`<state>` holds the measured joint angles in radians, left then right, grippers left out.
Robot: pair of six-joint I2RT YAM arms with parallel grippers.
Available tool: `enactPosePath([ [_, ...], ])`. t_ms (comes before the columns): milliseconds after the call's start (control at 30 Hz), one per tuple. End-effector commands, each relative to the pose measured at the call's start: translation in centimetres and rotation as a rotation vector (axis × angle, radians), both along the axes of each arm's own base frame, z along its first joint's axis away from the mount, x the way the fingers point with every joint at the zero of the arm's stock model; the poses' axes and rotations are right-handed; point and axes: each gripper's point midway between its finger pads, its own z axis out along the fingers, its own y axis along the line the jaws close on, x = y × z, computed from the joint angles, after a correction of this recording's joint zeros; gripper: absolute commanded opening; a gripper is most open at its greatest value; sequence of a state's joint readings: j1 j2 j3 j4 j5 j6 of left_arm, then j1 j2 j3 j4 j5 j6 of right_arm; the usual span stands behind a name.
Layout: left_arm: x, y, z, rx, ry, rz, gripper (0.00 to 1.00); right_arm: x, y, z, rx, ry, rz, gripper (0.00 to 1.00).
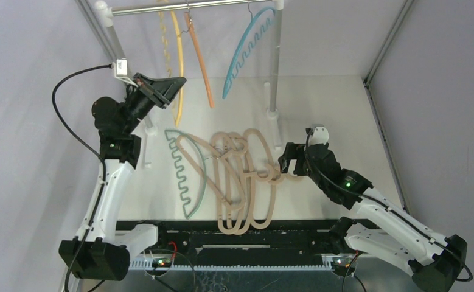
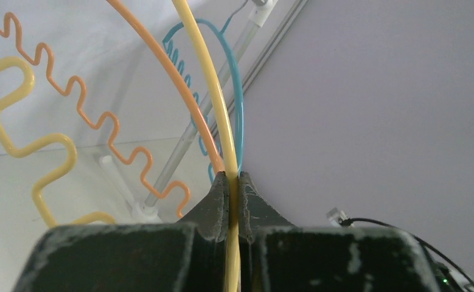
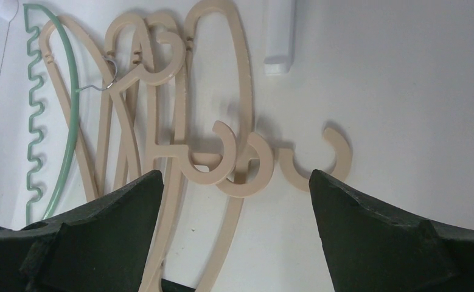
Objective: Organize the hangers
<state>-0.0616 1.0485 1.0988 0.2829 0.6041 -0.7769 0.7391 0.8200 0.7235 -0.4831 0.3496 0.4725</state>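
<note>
A yellow hanger (image 1: 177, 55) is held up near the silver rail (image 1: 191, 6), and my left gripper (image 1: 176, 82) is shut on its thin bar. In the left wrist view the yellow bar (image 2: 213, 91) runs straight between the closed fingers of the left gripper (image 2: 234, 179). An orange hanger (image 1: 202, 64) and a blue hanger (image 1: 246, 45) hang beside it. On the table lie a green hanger (image 1: 182, 176) and several overlapping beige hangers (image 1: 246, 182). My right gripper (image 1: 285, 163) stands open low over the beige hooks (image 3: 249, 176), holding nothing.
Silver posts (image 1: 275, 67) carry the rail, and their feet stand on the table just behind the beige pile. Grey walls close in on both sides. The arm bases and a black rail run along the near edge.
</note>
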Motion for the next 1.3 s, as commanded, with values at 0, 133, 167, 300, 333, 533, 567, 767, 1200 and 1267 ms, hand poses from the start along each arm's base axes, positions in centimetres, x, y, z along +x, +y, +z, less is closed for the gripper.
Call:
enactPosePath([
  [0,-1.1,0.9,5.1,-0.069,-0.195,-0.02,0.0,0.9,0.2,2.7,0.027,-0.064,-0.008,0.99],
  [133,0.5,1.7,4.7,-0.106,-0.165,0.003,0.0,0.9,0.2,2.5,0.026,-0.057,-0.008,0.99],
  [167,0.9,2.0,4.7,-0.121,-0.159,0.008,0.0,0.9,0.3,2.5,0.025,-0.056,-0.008,0.99],
  [300,2.2,2.7,4.1,-0.153,-0.137,0.023,0.0,1.0,0.3,2.3,0.021,-0.051,-0.007,0.99],
  [333,2.5,2.7,3.8,-0.156,-0.13,0.027,0.0,1.0,0.3,2.3,0.021,-0.052,-0.006,0.99],
  [533,4.3,3.0,3.4,-0.189,-0.11,0.028,0.0,1.1,0.4,2.3,0.015,-0.05,-0.006,0.99],
  [567,4.5,3.0,3.3,-0.193,-0.105,0.028,0.0,1.1,0.3,2.3,0.014,-0.049,-0.007,0.99],
  [767,6.9,3.1,1.3,-0.223,-0.036,0.025,0.0,1.1,0.2,2.3,0.011,-0.049,-0.01,0.99],
  [1200,8.6,-1.1,-0.3,-0.225,0.028,-0.153,0.01,0.9,0.0,1.6,0.012,-0.034,-0.022,0.99],
  [1267,8.7,-2.1,-0.4,-0.22,0.034,-0.177,0.01,0.9,0.0,1.6,0.012,-0.035,-0.022,0.99],
])
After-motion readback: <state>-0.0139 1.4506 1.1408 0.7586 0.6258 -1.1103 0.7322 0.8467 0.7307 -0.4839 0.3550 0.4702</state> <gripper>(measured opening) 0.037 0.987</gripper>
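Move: Up near hanging height, the left hand grips the yellow hanger and faces the rack's rod, whose free stretch just left of the orange hanger's hook is about 27 cm ahead, 1 cm left and 5 cm higher. The orange hanger's middle lies some 26 cm ahead, 2 cm right and 8 cm below; the blue one's about 27 cm ahead, 15 cm right and 7 cm below. From the idle right hand, that rod spot is roughly 36 cm ahead, 31 cm left and 32 cm up. Carrying the still-pinched yellow hanger forward about 10 cm, the left hand brings its hook up to the rod beside the orange hanger's hook. It eases a couple of centimetres left early on, then sinks some 3 cm during the second half of the reach and slides back right at the end. The wrist rolls about 15 degrees, left side dropping; the fingers stay shut. ##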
